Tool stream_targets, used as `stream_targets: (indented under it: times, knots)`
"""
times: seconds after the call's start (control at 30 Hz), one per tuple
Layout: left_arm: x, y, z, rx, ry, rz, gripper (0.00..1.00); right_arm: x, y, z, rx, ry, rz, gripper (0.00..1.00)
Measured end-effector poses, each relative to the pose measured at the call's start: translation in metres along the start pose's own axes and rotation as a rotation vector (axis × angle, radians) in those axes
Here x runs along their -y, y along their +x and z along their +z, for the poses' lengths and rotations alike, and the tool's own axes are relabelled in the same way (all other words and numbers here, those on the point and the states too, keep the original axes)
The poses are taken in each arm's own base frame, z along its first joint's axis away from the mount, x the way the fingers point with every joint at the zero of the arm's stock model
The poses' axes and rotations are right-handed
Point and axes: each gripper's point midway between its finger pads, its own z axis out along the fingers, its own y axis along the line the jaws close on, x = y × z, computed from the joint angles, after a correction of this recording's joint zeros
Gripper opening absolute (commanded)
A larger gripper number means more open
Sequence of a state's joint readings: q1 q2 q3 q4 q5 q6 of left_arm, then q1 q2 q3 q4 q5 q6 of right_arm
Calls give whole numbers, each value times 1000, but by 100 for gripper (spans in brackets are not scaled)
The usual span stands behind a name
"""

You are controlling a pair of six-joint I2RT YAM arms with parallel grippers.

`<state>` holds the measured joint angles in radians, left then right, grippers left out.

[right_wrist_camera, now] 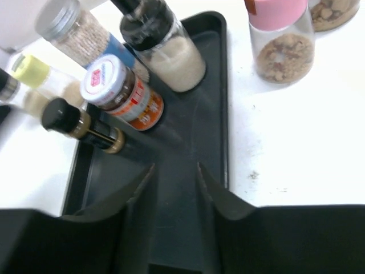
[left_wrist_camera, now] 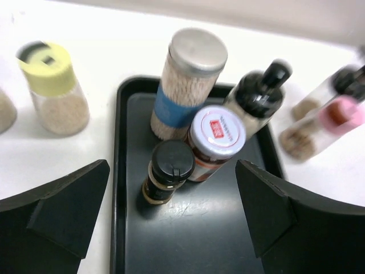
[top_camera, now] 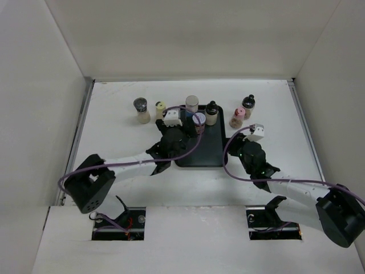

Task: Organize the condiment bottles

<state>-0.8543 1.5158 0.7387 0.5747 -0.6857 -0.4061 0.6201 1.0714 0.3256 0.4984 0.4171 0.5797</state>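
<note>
Several condiment bottles stand at the far end of the black tray. They are a tall silver-capped one with a blue label, a black-capped one, a white-lidded jar and a small brown black-capped one. My left gripper is wide open just in front of the small bottle, touching nothing. A yellow-capped bottle stands left of the tray. Right of the tray are a pink-capped one and a black-capped one. My right gripper hovers over the tray's near right part with its fingers drawn close. They do not pinch the rim.
A dark-capped bottle stands furthest left on the white table. The tray's near half holds no bottles. White walls close in the table at the back and both sides.
</note>
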Motion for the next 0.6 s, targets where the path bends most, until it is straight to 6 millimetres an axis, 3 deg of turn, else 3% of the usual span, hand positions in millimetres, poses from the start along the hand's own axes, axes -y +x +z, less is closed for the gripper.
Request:
stream_targets:
  times: [0.07,0.2,0.27,0.43,0.5,0.6]
  knots:
    - [-4,-19,-12,50,18,-48,95,7,4,1,-13,27,-10,42]
    - [-27,-33,-36,106,21,-128,96,22,0,3,-13,108,-14,90]
    - [-48,-26,-44,108,-4,-152,96,23,-13,8,5,145,-10,100]
    - [-111,20,-54,33,-123,-162,96,31,-60,38,72,251,14,100]
    - [-134,35,-58,1,-167,-172,96,47,-74,51,92,314,15,100]
    - [-152,40,-60,-12,-198,-212,96,72,-79,69,71,404,-13,100]
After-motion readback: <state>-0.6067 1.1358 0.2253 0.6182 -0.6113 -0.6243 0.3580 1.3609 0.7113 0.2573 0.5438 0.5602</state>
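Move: Left gripper: the dark-capped jar stands about 10 cm ahead, 17 cm left and 8 cm lower; the yellow-capped bottle is as far ahead but only 9 cm left. The small black-capped bottle is in the tray, 3 cm ahead, 1 cm right and 8 cm lower. Right gripper: the tall black-capped bottle lies some 16 cm ahead, 8 cm right and 5 cm below, with the pink-capped jar in front of it, 13 cm ahead and 3 cm right. Swing the empty, still wide-open left gripper about 15 cm left off the tray, rising a little, then sinking well below its starting height, while drawing back 5 cm and turning slightly counter-clockwise. Spread the right fingers from partly closed to fully open and send that hand some 9 cm forward and nearly as far right, towards the black-capped bottle, yawing about 20 degrees clockwise. ##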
